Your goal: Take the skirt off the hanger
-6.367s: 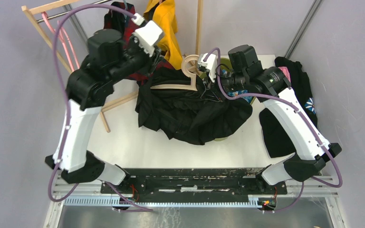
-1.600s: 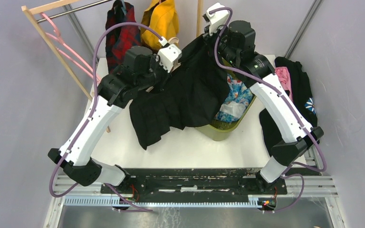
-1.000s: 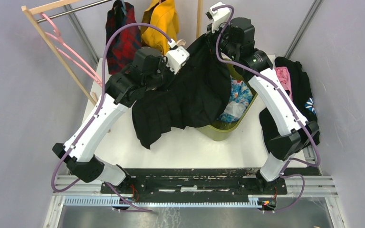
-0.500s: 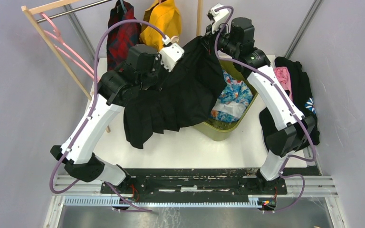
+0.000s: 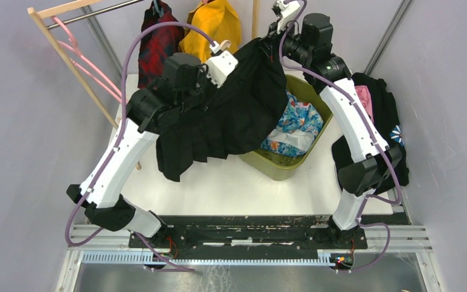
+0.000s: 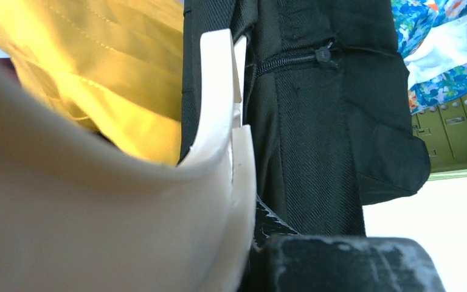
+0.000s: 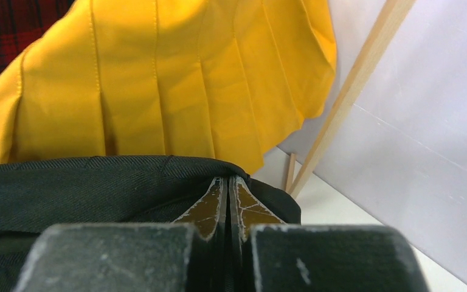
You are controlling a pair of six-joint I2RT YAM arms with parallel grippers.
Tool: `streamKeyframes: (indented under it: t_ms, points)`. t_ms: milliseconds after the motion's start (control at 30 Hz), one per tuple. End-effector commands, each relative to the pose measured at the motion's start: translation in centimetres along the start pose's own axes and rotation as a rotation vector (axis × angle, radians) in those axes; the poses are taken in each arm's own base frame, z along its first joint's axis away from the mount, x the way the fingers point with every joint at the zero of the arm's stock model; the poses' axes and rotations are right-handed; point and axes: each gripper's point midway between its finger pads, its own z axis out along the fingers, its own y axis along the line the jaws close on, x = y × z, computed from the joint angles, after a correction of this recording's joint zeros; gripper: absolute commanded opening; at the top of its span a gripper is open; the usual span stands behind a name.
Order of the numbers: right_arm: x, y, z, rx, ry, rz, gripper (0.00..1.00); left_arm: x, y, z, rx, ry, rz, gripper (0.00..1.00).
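Note:
The black skirt (image 5: 231, 115) hangs in the air between my two arms, above the table and the bin's left edge. Its zipper and waistband fill the left wrist view beside the cream hanger (image 6: 225, 109). The hanger's hook (image 5: 217, 45) pokes out behind my left wrist. My left gripper (image 6: 252, 243) is shut on the hanger, with the skirt (image 6: 316, 152) pressed against it. My right gripper (image 5: 269, 41), high at the back, is shut on the skirt's top edge (image 7: 67, 182); its fingertips (image 7: 228, 182) pinch the black cloth.
A green bin (image 5: 307, 161) with floral cloth (image 5: 295, 125) stands right of centre. Behind hang a yellow skirt (image 5: 213, 24) and a red plaid garment (image 5: 158, 33) on a wooden rack (image 5: 67, 61) with pink hangers (image 5: 79, 48). Dark clothes (image 5: 383, 115) lie far right.
The right arm has carried the skirt up and back, so more of the bin and floral cloth shows. The right gripper has moved well toward the back. The left gripper has closed; the right one is shut, as before.

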Motion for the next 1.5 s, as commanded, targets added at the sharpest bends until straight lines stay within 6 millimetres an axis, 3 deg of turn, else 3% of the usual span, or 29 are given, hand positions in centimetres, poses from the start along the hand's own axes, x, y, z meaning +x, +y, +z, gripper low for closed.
streamKeyframes:
  t_ms: [0,167,300,467,600,767,800,833,867,900,967,1033,1133,1300,1467]
  points:
    - [-3.9,-6.6,-3.5,0.276,-0.083,-0.043,0.01,-2.3,1.0,0.0,-0.026,-0.052,0.061,0.03]
    - [-8.0,2.4,-4.1,0.007,-0.202,0.042,0.01,-6.4,2.5,2.3,-0.08,-0.124,0.041,0.03]
    - [-11.8,8.1,-5.8,-0.201,-0.31,0.099,0.01,-8.7,3.2,3.9,-0.121,-0.181,-0.015,0.03]
    - [-13.7,13.6,-9.2,-0.409,-0.351,0.117,0.01,-9.4,3.0,6.1,-0.144,-0.187,-0.03,0.03]
    - [-14.1,15.9,-11.7,-0.509,-0.354,0.125,0.01,-11.1,2.9,7.0,-0.139,-0.24,-0.07,0.03]
    - [-12.4,15.4,-12.3,-0.457,-0.301,0.075,0.01,-12.2,2.8,7.2,-0.126,-0.278,-0.097,0.03]
    - [-12.1,15.0,-12.3,-0.43,-0.291,0.055,0.05,-12.4,2.9,6.9,-0.127,-0.285,-0.095,0.03]
    - [-11.7,14.4,-12.2,-0.393,-0.277,0.034,0.14,-12.5,3.1,6.6,-0.134,-0.29,-0.097,0.03]
    - [-11.4,13.7,-12.1,-0.354,-0.264,0.006,0.31,-12.6,3.4,6.2,-0.141,-0.296,-0.098,0.03]
    - [-10.7,12.9,-11.8,-0.31,-0.243,-0.014,0.39,-12.8,3.6,5.7,-0.146,-0.303,-0.096,0.03]
    - [-9.5,11.0,-11.2,-0.204,-0.197,-0.069,0.41,-13.2,4.1,4.4,-0.153,-0.325,-0.098,0.03]
    - [-8.6,9.1,-10.8,-0.108,-0.162,-0.113,0.62,-13.7,4.4,3.2,-0.156,-0.347,-0.099,0.03]
    - [-8.0,7.2,-10.5,-0.014,-0.132,-0.162,0.72,-13.7,4.8,2.0,-0.162,-0.359,-0.093,0.03]
    - [-7.1,6.3,-9.2,0.02,-0.106,-0.166,0.75,-12.8,4.2,1.9,-0.139,-0.331,-0.085,0.03]
    - [-5.3,5.9,-7.3,0.033,-0.079,-0.137,0.74,-13.4,3.8,0.0,-0.096,-0.375,-0.085,0.03]
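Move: The left gripper already holds the pale hanger inside the black skirt's waistband; the corner of that waistband in the right fingers lies about 15 cm ahead of it, 17 cm to its right and roughly level. From the right hand, the hanger is some 14 cm back, 16 cm left. The green bin sits about 10 cm back, 5 cm right and 34 cm below the right hand; the yellow garment hangs roughly 12 cm ahead, 16 cm left. Bring the left gripper forward and to the right about 7 cm each, rising some 5 cm, keeping its hold on the hanger. Meanwhile draw the right hand back and up towards the left gripper, about 14 cm back, still pinching the waistband at first; then open its fingers wide to let go of the cloth, sinking about 5 cm and easing slightly forward. ##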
